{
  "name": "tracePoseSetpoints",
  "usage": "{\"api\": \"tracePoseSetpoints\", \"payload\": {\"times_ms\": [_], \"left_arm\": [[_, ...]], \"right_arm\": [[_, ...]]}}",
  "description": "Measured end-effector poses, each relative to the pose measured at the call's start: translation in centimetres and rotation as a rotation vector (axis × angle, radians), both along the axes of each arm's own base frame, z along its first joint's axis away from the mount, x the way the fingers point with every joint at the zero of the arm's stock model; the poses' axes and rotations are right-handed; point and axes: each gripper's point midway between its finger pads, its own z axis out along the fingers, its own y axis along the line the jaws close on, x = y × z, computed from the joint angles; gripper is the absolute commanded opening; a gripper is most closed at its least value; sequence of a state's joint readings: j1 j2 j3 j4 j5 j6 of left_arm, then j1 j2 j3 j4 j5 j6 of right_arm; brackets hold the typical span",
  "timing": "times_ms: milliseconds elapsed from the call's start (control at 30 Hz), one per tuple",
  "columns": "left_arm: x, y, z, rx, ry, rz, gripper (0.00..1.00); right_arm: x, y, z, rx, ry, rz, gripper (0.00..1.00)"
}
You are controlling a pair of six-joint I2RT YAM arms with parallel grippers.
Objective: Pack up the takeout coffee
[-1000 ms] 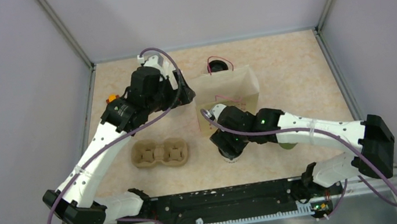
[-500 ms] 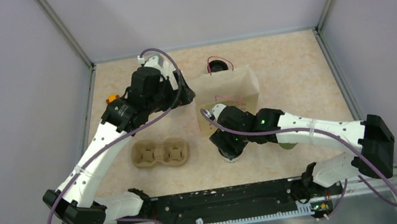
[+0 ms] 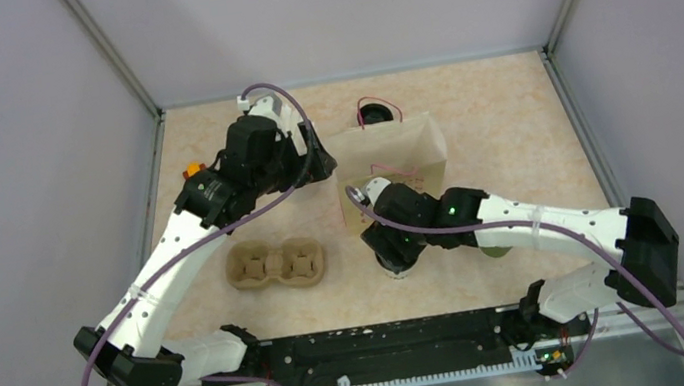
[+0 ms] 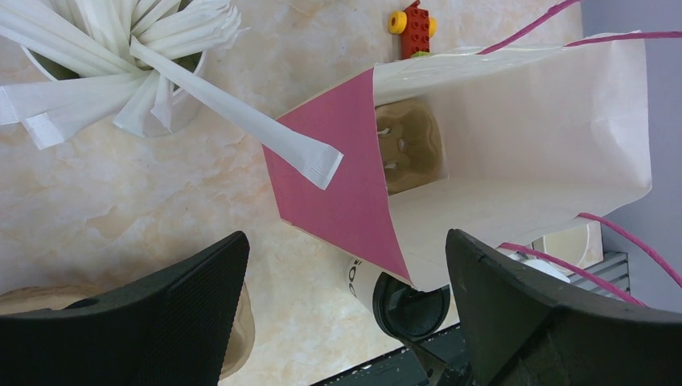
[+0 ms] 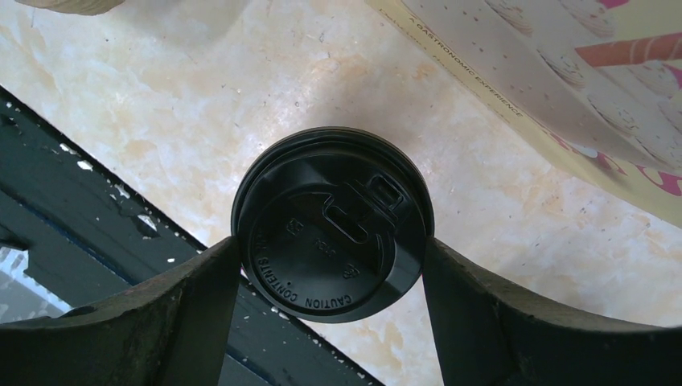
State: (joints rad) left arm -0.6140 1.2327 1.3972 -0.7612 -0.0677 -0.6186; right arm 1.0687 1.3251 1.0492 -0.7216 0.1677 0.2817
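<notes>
The takeout coffee point(image 5: 331, 229) stands on the table, seen from above as a round black lid; its white side point(image 4: 363, 281) peeks out under the bag's edge. My right gripper point(image 5: 331, 269) straddles the lid, and both fingers touch its rim. In the top view the right gripper point(image 3: 394, 249) covers the cup, just in front of the paper bag point(image 3: 391, 156). The left gripper point(image 4: 346, 310) hangs wide open beside the bag's open mouth, its jaws holding nothing. Inside the bag point(image 4: 531, 129) lies a brown cup carrier point(image 4: 406, 145).
A second pulp carrier point(image 3: 276, 264) lies left of the cup. A white cup of straws point(image 4: 121, 72) and a red toy brick point(image 4: 414, 20) stand near the bag. The black base rail point(image 5: 72, 233) runs close to the coffee. A green cup point(image 3: 495, 250) sits under the right arm.
The right gripper's fingers have drawn in slightly against the lid. Both arms, the bag and the carrier stay where they were.
</notes>
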Motion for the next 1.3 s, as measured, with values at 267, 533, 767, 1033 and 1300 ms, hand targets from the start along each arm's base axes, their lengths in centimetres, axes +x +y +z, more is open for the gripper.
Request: {"api": "tracePoseSetpoints", "payload": {"times_ms": [267,533,767,1033,1300], "left_arm": [[0.0,0.0,-0.2,0.003,0.005,0.0,0.97],[0.0,0.0,-0.2,0.003,0.004,0.0,0.96],[-0.1,0.0,-0.2,0.002,0.003,0.0,0.96],[-0.3,0.1,0.2,-0.001,-0.007,-0.005,0.96],[-0.4,-0.1,0.0,0.0,-0.001,-0.026,0.89]], "right_arm": [[0.1,0.2,-0.2,0.012,-0.031,-0.009,0.74],[0.1,0.5,-0.2,0.04,-0.057,-0.031,0.7],[-0.2,0.2,0.2,0.023,-0.044,-0.027,0.68],[-0.9,0.4,4.8,0.049,-0.032,0.033,0.67],[-3.4,2.4,13.8,0.273,-0.02,0.186,0.67]]}}
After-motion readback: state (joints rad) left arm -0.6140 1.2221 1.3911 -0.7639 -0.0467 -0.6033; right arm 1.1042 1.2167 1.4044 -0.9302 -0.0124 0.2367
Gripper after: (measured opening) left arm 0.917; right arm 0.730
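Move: The right hand already has its fingers around the black-lidded cup; the paper bag stands about 17 cm ahead of it and 1 cm right, its middle about 3 cm higher. The cup tray lies 4 cm ahead and 26 cm left, and the green cup level with the hand, 22 cm right, both lower. From the left hand the bag is roughly 5 cm ahead, 15 cm right and 13 cm below. The right hand keeps its grip on the lidded cup and lifts it about 14 cm, tilting roughly 20 degrees. ##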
